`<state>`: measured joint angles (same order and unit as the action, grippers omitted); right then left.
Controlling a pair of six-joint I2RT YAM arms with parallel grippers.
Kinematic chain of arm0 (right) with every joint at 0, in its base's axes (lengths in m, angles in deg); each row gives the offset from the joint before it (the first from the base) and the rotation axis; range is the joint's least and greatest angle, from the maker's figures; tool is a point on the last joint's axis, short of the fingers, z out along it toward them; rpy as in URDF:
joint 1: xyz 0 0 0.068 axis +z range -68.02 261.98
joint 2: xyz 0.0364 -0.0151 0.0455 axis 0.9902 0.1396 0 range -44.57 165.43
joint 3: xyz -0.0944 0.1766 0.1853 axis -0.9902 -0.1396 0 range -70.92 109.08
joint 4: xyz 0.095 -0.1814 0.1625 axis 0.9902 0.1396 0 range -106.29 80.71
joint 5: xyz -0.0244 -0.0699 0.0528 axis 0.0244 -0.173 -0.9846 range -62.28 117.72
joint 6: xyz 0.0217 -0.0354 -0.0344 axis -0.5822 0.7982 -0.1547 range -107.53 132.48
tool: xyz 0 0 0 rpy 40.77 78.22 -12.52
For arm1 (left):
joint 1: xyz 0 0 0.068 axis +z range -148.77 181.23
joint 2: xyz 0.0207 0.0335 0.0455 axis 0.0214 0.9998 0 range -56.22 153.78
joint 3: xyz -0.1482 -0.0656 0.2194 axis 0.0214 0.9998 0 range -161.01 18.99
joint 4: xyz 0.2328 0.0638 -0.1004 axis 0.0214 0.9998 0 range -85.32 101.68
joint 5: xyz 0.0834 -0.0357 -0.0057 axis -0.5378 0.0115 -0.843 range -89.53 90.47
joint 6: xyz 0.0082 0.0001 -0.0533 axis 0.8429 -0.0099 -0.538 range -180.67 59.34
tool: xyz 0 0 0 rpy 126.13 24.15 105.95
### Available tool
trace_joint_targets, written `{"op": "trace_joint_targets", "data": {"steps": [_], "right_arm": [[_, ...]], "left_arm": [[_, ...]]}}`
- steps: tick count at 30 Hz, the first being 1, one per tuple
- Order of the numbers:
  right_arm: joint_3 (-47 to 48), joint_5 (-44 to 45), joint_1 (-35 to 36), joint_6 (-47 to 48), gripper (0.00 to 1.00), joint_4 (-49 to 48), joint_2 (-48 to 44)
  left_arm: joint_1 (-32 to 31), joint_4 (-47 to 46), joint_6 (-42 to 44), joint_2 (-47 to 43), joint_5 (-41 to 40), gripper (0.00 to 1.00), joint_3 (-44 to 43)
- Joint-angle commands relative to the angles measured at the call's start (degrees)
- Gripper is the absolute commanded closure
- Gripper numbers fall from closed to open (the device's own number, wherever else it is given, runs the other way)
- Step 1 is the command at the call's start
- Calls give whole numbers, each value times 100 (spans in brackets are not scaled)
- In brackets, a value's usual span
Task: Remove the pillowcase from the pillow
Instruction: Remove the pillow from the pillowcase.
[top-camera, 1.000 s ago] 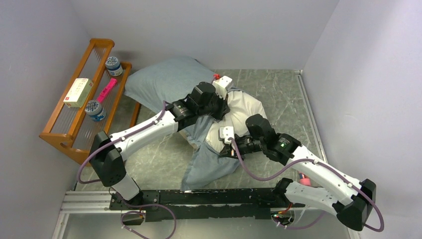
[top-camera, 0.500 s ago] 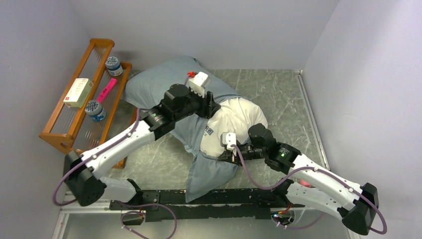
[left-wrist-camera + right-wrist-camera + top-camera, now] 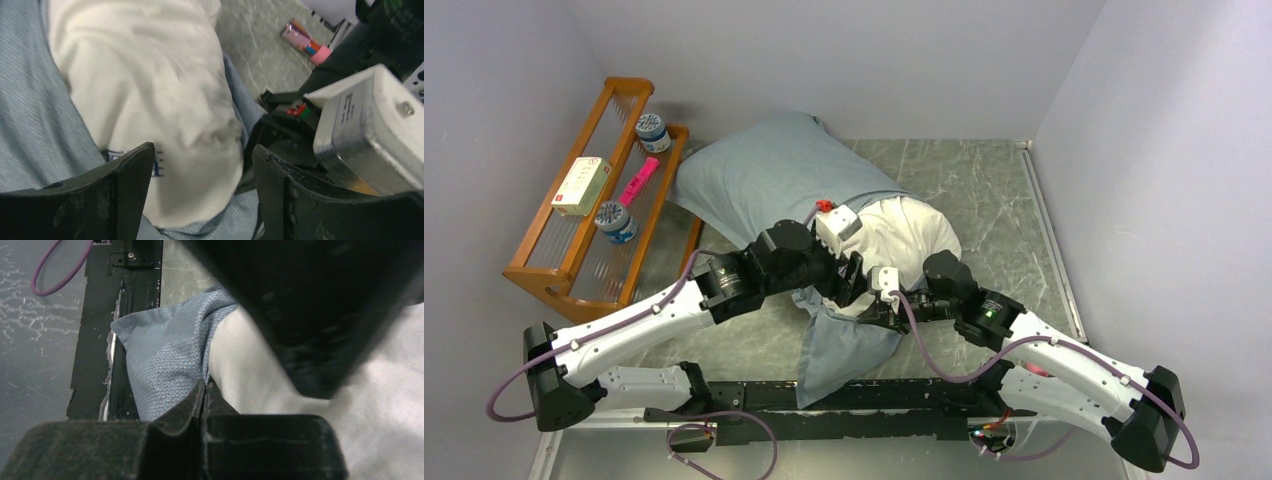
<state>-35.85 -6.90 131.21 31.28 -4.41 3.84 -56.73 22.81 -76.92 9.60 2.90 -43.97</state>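
The grey-blue pillowcase (image 3: 764, 180) lies across the back left, with a loose flap (image 3: 839, 350) reaching the near rail. The white pillow (image 3: 904, 225) bulges out of its open end. My left gripper (image 3: 849, 285) hovers open over the pillow's near corner. In the left wrist view its jaws (image 3: 202, 155) straddle that white corner (image 3: 150, 85), with dark lettering beside the left finger and grey-blue cloth (image 3: 30, 100) below. My right gripper (image 3: 871, 312) is shut on the pillowcase's edge. In the right wrist view it (image 3: 205, 386) pinches the blue weave (image 3: 165, 355) next to the pillow (image 3: 250, 380).
A wooden rack (image 3: 544, 270) stands at the left with two jars (image 3: 652, 131), a box (image 3: 582, 185) and a pink item (image 3: 639, 182). A black rail (image 3: 754, 395) runs along the near edge. A pink-ended tube (image 3: 306, 42) lies on the grey table. Walls close in on three sides.
My left gripper opened, letting go of the cloth, and swung from the far side to the pillow's near corner. The right gripper stays shut on the pillowcase's edge.
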Motion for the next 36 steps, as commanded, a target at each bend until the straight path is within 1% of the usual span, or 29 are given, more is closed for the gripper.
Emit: {"op": "trace_joint_targets", "data": {"steps": [1, 6, 8, 13, 21, 22, 24, 26, 30, 31, 36], "right_arm": [[5, -152, 32, -75, 100, -583, -134], [-17, -186, 33, -134, 100, -657, -165], [-2, -187, 31, -120, 100, -628, -171], [25, -194, 34, -88, 100, -590, -175], [14, -186, 33, -97, 100, -576, -232], [17, -181, 29, -100, 100, -573, -241], [17, -185, 34, -92, 100, -549, -248], [24, -195, 26, -80, 100, -517, -252], [35, -188, 30, -62, 100, -448, -306], [37, -187, 29, -61, 100, -431, -327], [58, -268, 26, -19, 100, -274, -395]], "left_arm": [[-402, 562, -395, -143, -588, 23, -98], [-541, 891, -686, -9, -999, 22, -157], [-585, 915, -763, 87, -1045, 22, -149], [-669, 871, -858, 331, -1452, 22, -91], [-692, 531, -856, 906, -1403, 23, 70], [-691, 522, -854, 971, -1473, 26, 85], [-692, 432, -813, 1076, -1579, 37, 114], [-693, 337, -743, 1164, -1694, 52, 90], [-683, 218, -529, 1335, -1891, 87, -108], [-675, 176, -480, 1375, -1891, 94, -155], [-561, -129, -292, 1518, -1743, 95, -409]]}}
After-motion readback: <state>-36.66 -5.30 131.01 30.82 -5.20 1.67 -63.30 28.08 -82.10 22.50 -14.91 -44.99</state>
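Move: The near end of the pillow's bared white part lies about 9 cm below the left hand, roughly 1 cm ahead and 1 cm right. From the left hand, the pillowcase hem is some 4 cm back, 3 cm right and 9 cm down, already pinched by the right hand; the loose pillowcase flap hangs about 12 cm straight back and 15 cm down. From the right hand, that white end is about 5 cm ahead, 2 cm left and about level. The left hand, open at first, sinks some 9 cm to the white near end of the pillow just ahead of the right gripper, easing back about 2 cm and then forward again as it tips its fingers further down and turns about 10 degrees counter-clockwise. Near the bottom its fingers close and pinch the white cloth, while the right hand stays practically in place with its shut fingers keeping hold of the pillowcase hem. ##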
